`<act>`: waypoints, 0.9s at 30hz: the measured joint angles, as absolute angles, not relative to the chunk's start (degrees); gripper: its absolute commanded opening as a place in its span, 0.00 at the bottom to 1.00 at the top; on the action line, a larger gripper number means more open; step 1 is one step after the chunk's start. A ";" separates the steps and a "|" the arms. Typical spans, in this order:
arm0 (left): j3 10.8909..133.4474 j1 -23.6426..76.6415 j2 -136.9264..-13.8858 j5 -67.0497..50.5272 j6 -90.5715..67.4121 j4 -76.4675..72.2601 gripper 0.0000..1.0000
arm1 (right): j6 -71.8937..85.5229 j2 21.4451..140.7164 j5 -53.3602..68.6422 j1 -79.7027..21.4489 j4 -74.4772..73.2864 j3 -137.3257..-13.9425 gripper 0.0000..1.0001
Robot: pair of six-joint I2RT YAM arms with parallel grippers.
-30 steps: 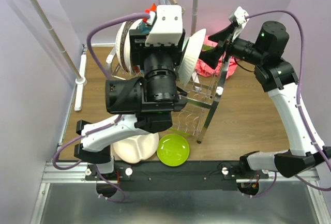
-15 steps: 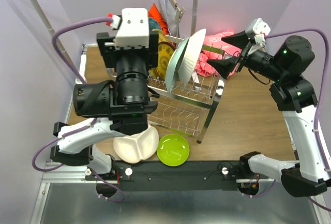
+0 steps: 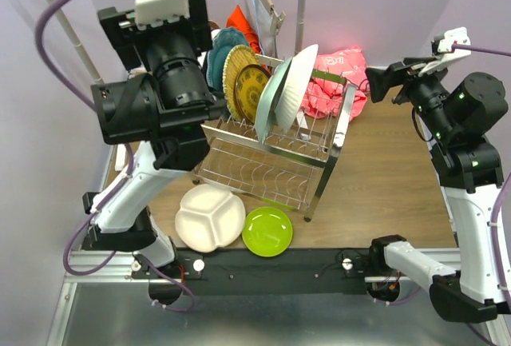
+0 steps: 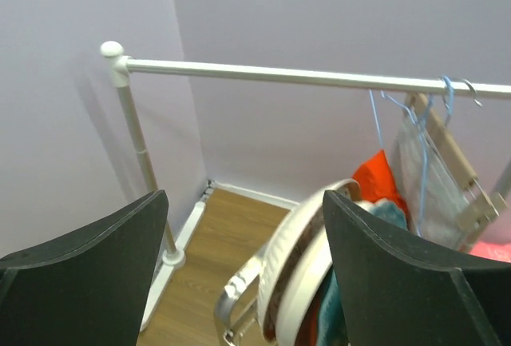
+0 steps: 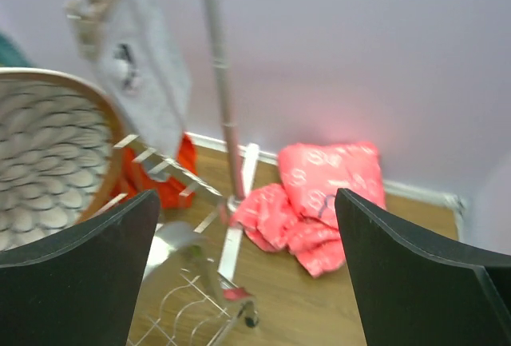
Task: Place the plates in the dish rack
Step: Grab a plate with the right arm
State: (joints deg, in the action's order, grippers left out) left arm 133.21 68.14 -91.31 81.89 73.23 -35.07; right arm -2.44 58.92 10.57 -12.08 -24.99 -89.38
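The dish rack (image 3: 319, 150) stands mid-table with several plates upright in its top tier: teal (image 3: 223, 45), yellow patterned (image 3: 242, 82) and a white one (image 3: 293, 82) leaning at the right end. A white divided plate (image 3: 209, 216) and a lime green plate (image 3: 267, 231) lie flat in front of it. My left gripper (image 4: 243, 274) hangs open, high above the rack's back left corner. A white-rimmed plate (image 4: 297, 270) stands below it, untouched. My right gripper (image 3: 386, 82) is open and empty, to the right of the rack, apart from the plates.
A white clothes rail (image 3: 76, 42) runs along the left and back, with hangers (image 4: 419, 122) on its bar. Pink cloth (image 3: 339, 74) lies behind the rack's right end, and an orange cloth (image 5: 152, 178) lies behind its middle. Purple walls close in on three sides.
My left arm has lifted and swung back to the left off the rack, its jaws widening. My right arm has pulled away to the right, leaving the white plate leaning in the rack.
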 measured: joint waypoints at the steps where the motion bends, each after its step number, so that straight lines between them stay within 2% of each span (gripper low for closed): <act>1: 133.97 66.83 -91.29 81.25 71.94 -33.30 0.89 | -1.41 58.17 8.43 -11.00 -24.99 -87.92 1.00; 6: 135.20 59.09 -89.54 77.12 60.12 -21.08 0.90 | 2.31 56.60 2.52 -7.68 -25.69 -82.41 1.00; 13: 130.61 40.75 -84.86 67.22 32.34 2.55 0.90 | 6.31 57.84 -1.06 -5.04 -28.75 -77.65 1.00; 18: 123.94 27.62 -80.44 57.08 13.37 15.75 0.90 | 6.63 57.84 -0.67 -4.64 -32.77 -75.57 1.00; 23: 111.39 13.50 -72.58 43.07 -1.85 24.23 0.90 | 1.67 57.78 3.46 -4.51 -37.80 -73.58 1.00; 27: 104.92 8.71 -68.34 34.22 -8.29 29.26 0.90 | -3.27 57.71 7.01 -4.49 -41.10 -71.64 1.00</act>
State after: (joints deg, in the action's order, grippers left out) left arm 104.92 8.71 -68.34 34.22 -8.29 29.26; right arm -3.27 57.71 7.01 -4.49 -41.10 -71.64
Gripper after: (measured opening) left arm 0.904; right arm 0.996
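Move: The green plate lies low on the table, about 16 cm back, 29 cm to the left and 50 cm below the right hand. The divided white plate lies some 21 cm farther left of it and 4 cm farther out; the dish rack's middle is about 6 cm ahead of the right hand, 30 cm left and 33 cm down. From the left hand, the green plate is 10 cm back, 24 cm right and 64 cm down. The open right hand sinks about 20 cm beside the rack, tipping down some 30 degrees; the left swings left. ##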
